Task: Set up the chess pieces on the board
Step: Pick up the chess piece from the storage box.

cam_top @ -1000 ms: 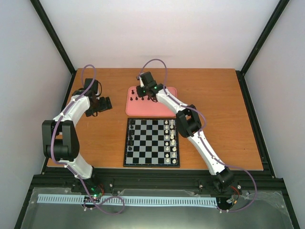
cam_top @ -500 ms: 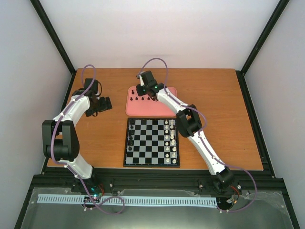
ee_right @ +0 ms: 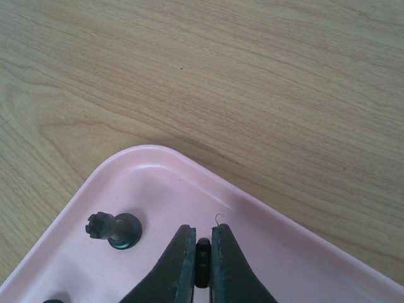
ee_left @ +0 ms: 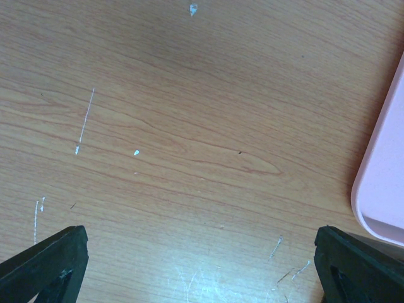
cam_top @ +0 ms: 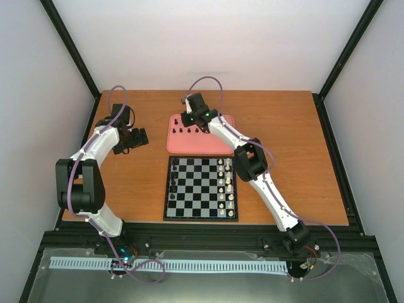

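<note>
The board [cam_top: 201,188] lies mid-table with white pieces along its right columns and a few black chess pieces [cam_top: 174,181] on its left column. More black pieces [cam_top: 182,130] stand on the pink tray [cam_top: 214,146] behind it. My right gripper [ee_right: 202,245] is over the tray's corner, shut on a small black piece [ee_right: 202,259]. A black rook [ee_right: 113,228] stands just left of it. My left gripper [cam_top: 136,140] hovers over bare wood left of the tray, its fingertips [ee_left: 47,265] wide apart and empty.
The pink tray's edge [ee_left: 385,183] shows at the right of the left wrist view. Black frame posts [cam_top: 72,50] and pale walls enclose the table [cam_top: 284,139].
</note>
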Robot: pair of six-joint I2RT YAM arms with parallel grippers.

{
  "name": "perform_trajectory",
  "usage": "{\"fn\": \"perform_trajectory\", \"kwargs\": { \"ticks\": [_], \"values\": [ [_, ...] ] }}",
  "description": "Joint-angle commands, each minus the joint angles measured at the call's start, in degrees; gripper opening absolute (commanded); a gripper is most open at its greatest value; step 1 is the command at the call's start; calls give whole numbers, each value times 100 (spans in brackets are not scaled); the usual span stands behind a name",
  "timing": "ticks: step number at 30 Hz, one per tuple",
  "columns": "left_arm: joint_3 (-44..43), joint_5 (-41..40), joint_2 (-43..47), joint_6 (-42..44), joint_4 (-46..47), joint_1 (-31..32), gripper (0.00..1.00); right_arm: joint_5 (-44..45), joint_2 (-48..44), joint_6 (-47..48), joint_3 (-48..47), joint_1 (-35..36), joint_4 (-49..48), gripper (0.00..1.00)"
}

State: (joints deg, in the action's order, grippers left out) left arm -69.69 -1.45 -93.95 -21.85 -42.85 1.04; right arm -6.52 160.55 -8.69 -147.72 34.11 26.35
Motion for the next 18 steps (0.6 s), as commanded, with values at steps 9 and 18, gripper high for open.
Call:
{"fn": "perform_trajectory", "kwargs": {
  "ticks": [9, 18],
  "values": [
    [-94, 60, -25, -71, 29, 2, 100, -81, -635, 129, -125, -80, 383, 3],
    [-123, 66, -34, -87, 53, 1, 100, -143, -1533, 298, 207, -68, 449, 3]
  ]
}}
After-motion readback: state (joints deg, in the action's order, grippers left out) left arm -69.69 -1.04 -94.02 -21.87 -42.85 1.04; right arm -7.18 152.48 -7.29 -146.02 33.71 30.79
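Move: The right hand already has a black chess piece pinched in the pink storage box. The next empty square of the board's left file lies about 37 cm back, 4 cm left and 2 cm below, just past the last piece set there, some 34 cm back and 4 cm left of the hand. The remaining rook stands level, 4 cm left; the nearest pawn is 4 cm back and 1 cm left. From the left hand that square is roughly 17 cm back and 11 cm right. Straight up for the most part, slow to start and then quickening, the right hand rises about 7 cm out of the storage box, easing roughly 1 cm back and to the right. Its fingers keep their pinch on the black piece and the wrist holds its slant as it leaves the rook and pawns below. ##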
